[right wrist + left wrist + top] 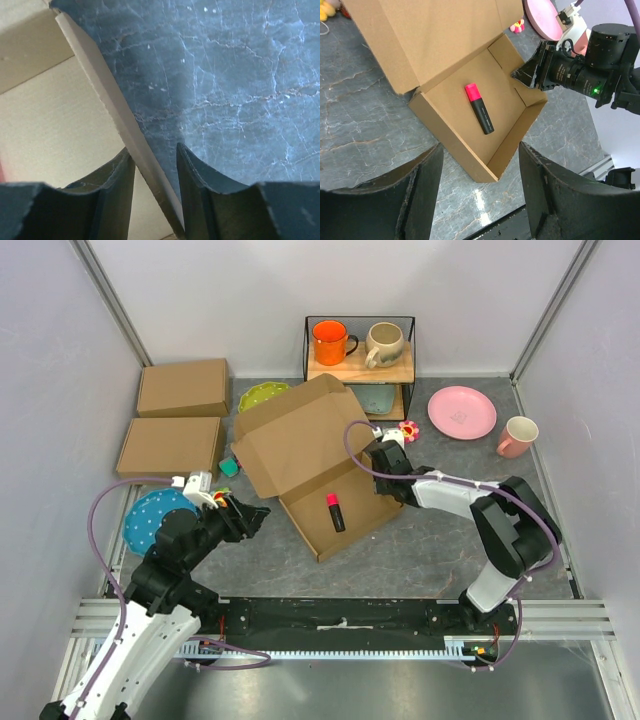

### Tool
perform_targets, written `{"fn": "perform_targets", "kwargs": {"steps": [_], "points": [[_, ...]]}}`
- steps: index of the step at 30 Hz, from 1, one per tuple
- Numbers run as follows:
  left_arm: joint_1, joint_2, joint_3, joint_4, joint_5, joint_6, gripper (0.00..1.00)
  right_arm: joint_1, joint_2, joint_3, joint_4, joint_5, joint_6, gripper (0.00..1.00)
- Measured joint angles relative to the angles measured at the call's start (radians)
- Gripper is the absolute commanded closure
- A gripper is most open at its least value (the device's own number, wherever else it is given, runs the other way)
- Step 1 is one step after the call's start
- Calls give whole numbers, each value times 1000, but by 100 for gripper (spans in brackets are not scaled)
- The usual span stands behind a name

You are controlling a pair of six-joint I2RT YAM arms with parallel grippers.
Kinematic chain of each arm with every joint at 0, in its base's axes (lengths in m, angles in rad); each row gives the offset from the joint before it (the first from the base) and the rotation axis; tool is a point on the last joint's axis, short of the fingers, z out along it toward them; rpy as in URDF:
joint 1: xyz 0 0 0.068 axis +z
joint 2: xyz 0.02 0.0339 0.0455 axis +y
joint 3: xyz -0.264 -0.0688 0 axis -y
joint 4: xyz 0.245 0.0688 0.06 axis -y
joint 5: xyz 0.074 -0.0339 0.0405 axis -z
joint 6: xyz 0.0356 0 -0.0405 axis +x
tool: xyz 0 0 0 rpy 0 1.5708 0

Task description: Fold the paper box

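Observation:
The paper box (300, 440) lies mid-table as a shallow brown tray with its big lid standing up at the back. A red-and-black marker (335, 513) lies on its floor, and the marker (479, 108) also shows in the left wrist view. My right gripper (381, 462) straddles the box's right side wall (100, 85): one finger is inside the tray, the other is outside over the table, and a gap remains beside the wall. My left gripper (255, 515) hovers open just left of the box's near corner, holding nothing. Its fingers (420, 195) frame that corner.
Two ready-made brown boxes (184, 387) (170, 447) sit at the back left. A green plate (262, 395) and a teal object (229, 467) lie behind the lid, a blue plate (155, 518) under my left arm. A wire shelf holds an orange mug (330, 342) and a beige mug (385, 343). A pink plate (461, 412) and a pink mug (517, 436) lie right.

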Motion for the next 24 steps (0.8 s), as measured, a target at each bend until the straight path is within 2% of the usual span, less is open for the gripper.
{"fn": "perform_targets", "kwargs": {"steps": [5, 10, 17, 19, 24], "points": [[0, 32, -13, 17, 22, -7, 32, 9, -60, -77, 0, 8, 10, 68], [0, 95, -27, 39, 47, -23, 31, 24, -174, -187, -11, 29, 71, 73], [-2, 224, -54, 116, 117, -37, 22, 76, -346, -324, -68, 78, 159, 74], [-9, 281, -55, 145, 133, -37, 11, 92, -378, -344, -85, 82, 177, 74], [-55, 422, -49, 201, 135, -34, 12, 116, -421, -353, -133, 87, 221, 72]]}}
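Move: The box's right wall stands between the right hand's parted fingers, its middle some 1 cm farther out and 1 cm below. From that hand the black marker in the box lies about 10 cm left and 7 cm back, the flower toy roughly 10 cm ahead and 4 cm right. The left hand hovers empty: the box's left wall is about 5 cm ahead, 5 cm right and 17 cm below it, the marker 8 cm ahead, 12 cm right, 18 cm below. The box's right wall gets pinched as the right fingers narrow on it; the right hand draws it back towards the robot about 10 cm and a little to the right, staying low. Meanwhile the left hand sinks some 7 cm and goes 5 cm right towards the box's front left corner, tipping down about 15 degrees and opening wider, with nothing touched. ##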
